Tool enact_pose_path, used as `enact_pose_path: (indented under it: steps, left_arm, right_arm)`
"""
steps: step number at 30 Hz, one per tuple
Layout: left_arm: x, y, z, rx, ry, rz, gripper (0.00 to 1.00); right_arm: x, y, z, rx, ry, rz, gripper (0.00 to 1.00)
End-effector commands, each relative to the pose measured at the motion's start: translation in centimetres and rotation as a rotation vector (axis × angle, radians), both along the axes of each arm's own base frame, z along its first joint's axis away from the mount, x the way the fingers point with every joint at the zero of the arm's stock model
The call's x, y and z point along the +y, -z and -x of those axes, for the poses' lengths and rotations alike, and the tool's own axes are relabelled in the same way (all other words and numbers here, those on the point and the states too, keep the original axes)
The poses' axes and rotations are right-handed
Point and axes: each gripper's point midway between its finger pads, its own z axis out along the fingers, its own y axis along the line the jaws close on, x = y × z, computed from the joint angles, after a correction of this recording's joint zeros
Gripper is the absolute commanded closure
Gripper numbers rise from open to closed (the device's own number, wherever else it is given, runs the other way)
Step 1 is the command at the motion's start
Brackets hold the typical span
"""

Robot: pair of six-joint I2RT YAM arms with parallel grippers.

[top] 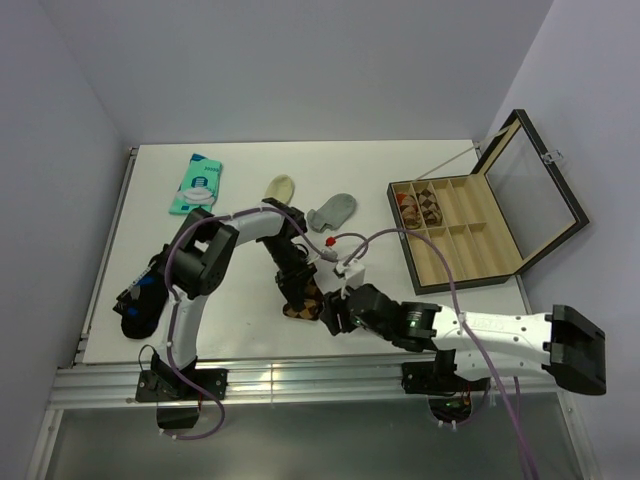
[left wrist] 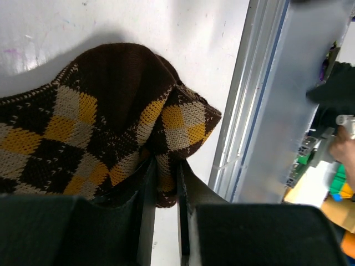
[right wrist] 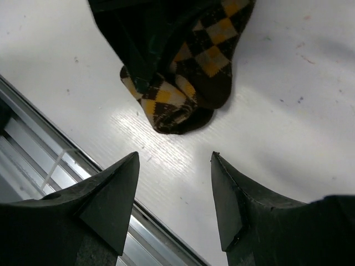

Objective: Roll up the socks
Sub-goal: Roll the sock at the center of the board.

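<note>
The dark-brown argyle sock (left wrist: pixel 100 122) lies bunched near the table's front edge (top: pixel 302 308). My left gripper (left wrist: pixel 165 180) is shut on a fold at the sock's end, and the fabric fills the narrow gap between its fingers. In the top view that gripper (top: pixel 297 292) stands right over the sock. My right gripper (right wrist: pixel 175 156) is open just short of the sock (right wrist: pixel 188 94), with only bare table between its fingertips. It sits to the sock's right (top: pixel 330 312). A grey sock (top: pixel 332 210) and a cream sock (top: pixel 280 187) lie flat farther back.
An open wooden box (top: pixel 470 245) with compartments stands at the right, with rolled socks (top: pixel 420 206) in its back-left cells. A teal-and-white packet (top: pixel 195 183) lies at the back left. A dark bundle with blue (top: pixel 140 300) rests at the left edge. The metal rail (right wrist: pixel 66 166) runs close by.
</note>
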Motion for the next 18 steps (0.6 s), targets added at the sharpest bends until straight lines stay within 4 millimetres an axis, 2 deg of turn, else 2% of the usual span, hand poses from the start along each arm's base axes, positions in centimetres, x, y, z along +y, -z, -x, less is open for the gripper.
enact_pose_path:
  steps: [1,6,10,18]
  left_arm:
    - [1.5,2.8,-0.5,-0.035,0.029,-0.102,0.87]
    - [1.7,3.4,-0.5,-0.023,0.020,-0.128,0.87]
    - [1.8,3.5,-0.4,-0.009,0.023,-0.136,0.87]
    - [2.2,3.6,0.1,0.027,0.037,-0.143,0.87]
  right_arm:
    - [2.8,-4.4,-1.9,-0.170,0.035,-0.029,0.39]
    - [5.3,-3.8,-0.6,-0.242,-0.080,0.062,0.38]
    - [6.7,-1.8,-0.1,-0.245,-0.159,0.161,0.38]
    - [7.3,0.5,0.4,-0.271,-0.273,0.251,0.37]
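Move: The checkered sock's folded near end lies about 7 cm to the right hand's left, 2 cm ahead of it and some 7 cm below. The left fingers already hold that end right at their pads, about 1 cm below the hand point. Of the other socks, the grey one lies roughly 24 cm straight ahead of the right hand, and the beige one some 28 cm ahead and 13 cm to the left. The folded end of the checkered sock stays pinched in the left fingers, which ease back about 1 cm with a slight tilt. The right hand, fingers still open, swings left towards it by about 5.5 cm, first rising a little and then sinking some 3 cm, and rolls about 25 degrees around its own finger line; no touch by it can be seen. ##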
